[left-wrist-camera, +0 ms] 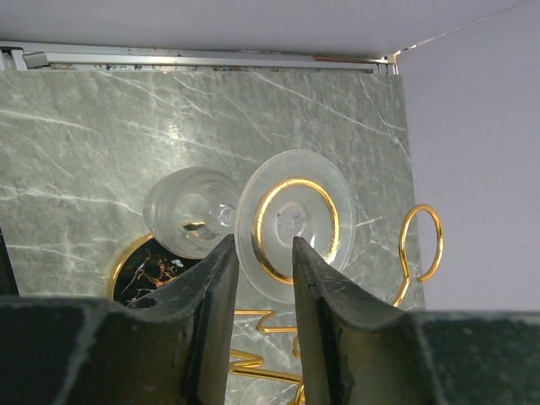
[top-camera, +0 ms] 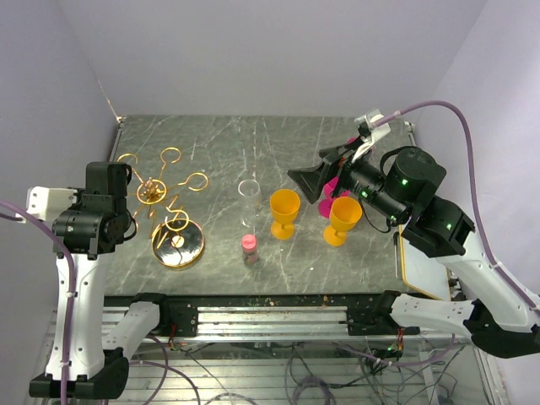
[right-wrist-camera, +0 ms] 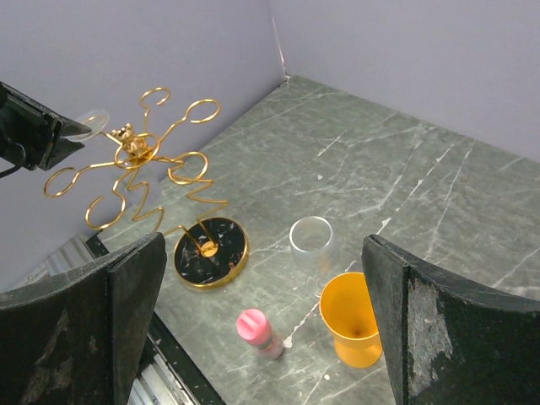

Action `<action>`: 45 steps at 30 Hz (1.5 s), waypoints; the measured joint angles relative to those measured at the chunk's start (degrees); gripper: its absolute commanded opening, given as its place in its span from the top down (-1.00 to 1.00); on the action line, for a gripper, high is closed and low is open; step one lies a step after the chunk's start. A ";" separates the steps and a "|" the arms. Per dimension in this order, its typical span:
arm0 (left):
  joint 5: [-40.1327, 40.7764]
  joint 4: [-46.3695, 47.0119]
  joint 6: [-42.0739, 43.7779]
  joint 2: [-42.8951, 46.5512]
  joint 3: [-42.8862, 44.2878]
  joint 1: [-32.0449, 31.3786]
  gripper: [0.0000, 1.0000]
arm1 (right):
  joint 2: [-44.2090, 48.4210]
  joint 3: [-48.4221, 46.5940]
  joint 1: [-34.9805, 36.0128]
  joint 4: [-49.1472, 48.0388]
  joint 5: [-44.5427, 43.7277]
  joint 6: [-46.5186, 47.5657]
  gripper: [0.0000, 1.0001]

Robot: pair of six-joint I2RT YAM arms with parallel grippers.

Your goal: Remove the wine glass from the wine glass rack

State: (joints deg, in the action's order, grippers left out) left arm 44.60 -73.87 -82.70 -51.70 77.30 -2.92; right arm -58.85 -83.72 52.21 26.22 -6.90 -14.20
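The gold wire wine glass rack [top-camera: 162,192] stands at the table's left on its round base [top-camera: 177,243]. A clear wine glass [left-wrist-camera: 291,221] hangs upside down from one ring, its round foot resting on the gold ring and its bowl [left-wrist-camera: 189,211] below. My left gripper [left-wrist-camera: 261,245] is right at the near edge of that foot. Its jaws stand a narrow gap apart, and I see nothing clamped between them. My right gripper [right-wrist-camera: 261,245] hovers wide open and empty over the table's right half, far from the rack [right-wrist-camera: 139,164].
A clear glass [top-camera: 249,190] stands upright mid-table, with a small pink-capped bottle [top-camera: 250,247] in front of it. Two orange goblets [top-camera: 284,211] [top-camera: 343,218] and a pink cup [top-camera: 331,187] stand under the right arm. Walls close in at the left and back.
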 measured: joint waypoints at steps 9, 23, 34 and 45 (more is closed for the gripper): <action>0.20 0.68 -0.24 0.24 0.74 0.04 0.51 | 0.55 0.02 0.00 0.00 -0.02 0.00 -0.99; -0.33 0.33 0.87 0.98 2.64 0.07 0.86 | 0.68 0.63 0.00 -0.20 -0.02 0.00 -0.99; -1.38 2.78 1.03 2.71 3.34 0.07 0.86 | 0.85 0.92 0.04 -0.20 -0.04 0.07 -0.99; -2.32 7.37 0.90 3.98 2.21 0.07 0.86 | 0.85 0.92 0.04 -0.22 -0.24 0.11 -0.99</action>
State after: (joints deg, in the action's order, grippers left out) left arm 42.28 -66.50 -81.80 -47.72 79.50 -2.85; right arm -58.00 -82.81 52.25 26.00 -7.14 -14.09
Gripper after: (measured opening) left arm 0.134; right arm 0.993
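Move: The left hand is already up beside the foot of the last clear wine glass hanging upside down in the rack. The glass's middle lies about 2 cm ahead, 3 cm to the left and 9 cm below. The rack's hub is some 7 cm to the hand's right, 3 cm ahead and slightly lower; an empty ring sits about 9 cm ahead and 2 cm right. From the right hand, the glass is roughly 43 cm to the left, nearly level fore and aft, and 23 cm lower. The left fingers pinch the edge of the wine glass's foot, closing from not quite half open to nearly shut, while the hand climbs about 4.5 cm, lifting the foot up off its ring. The fingertips tip up by some 15 degrees, mostly in the second half of the rise. ##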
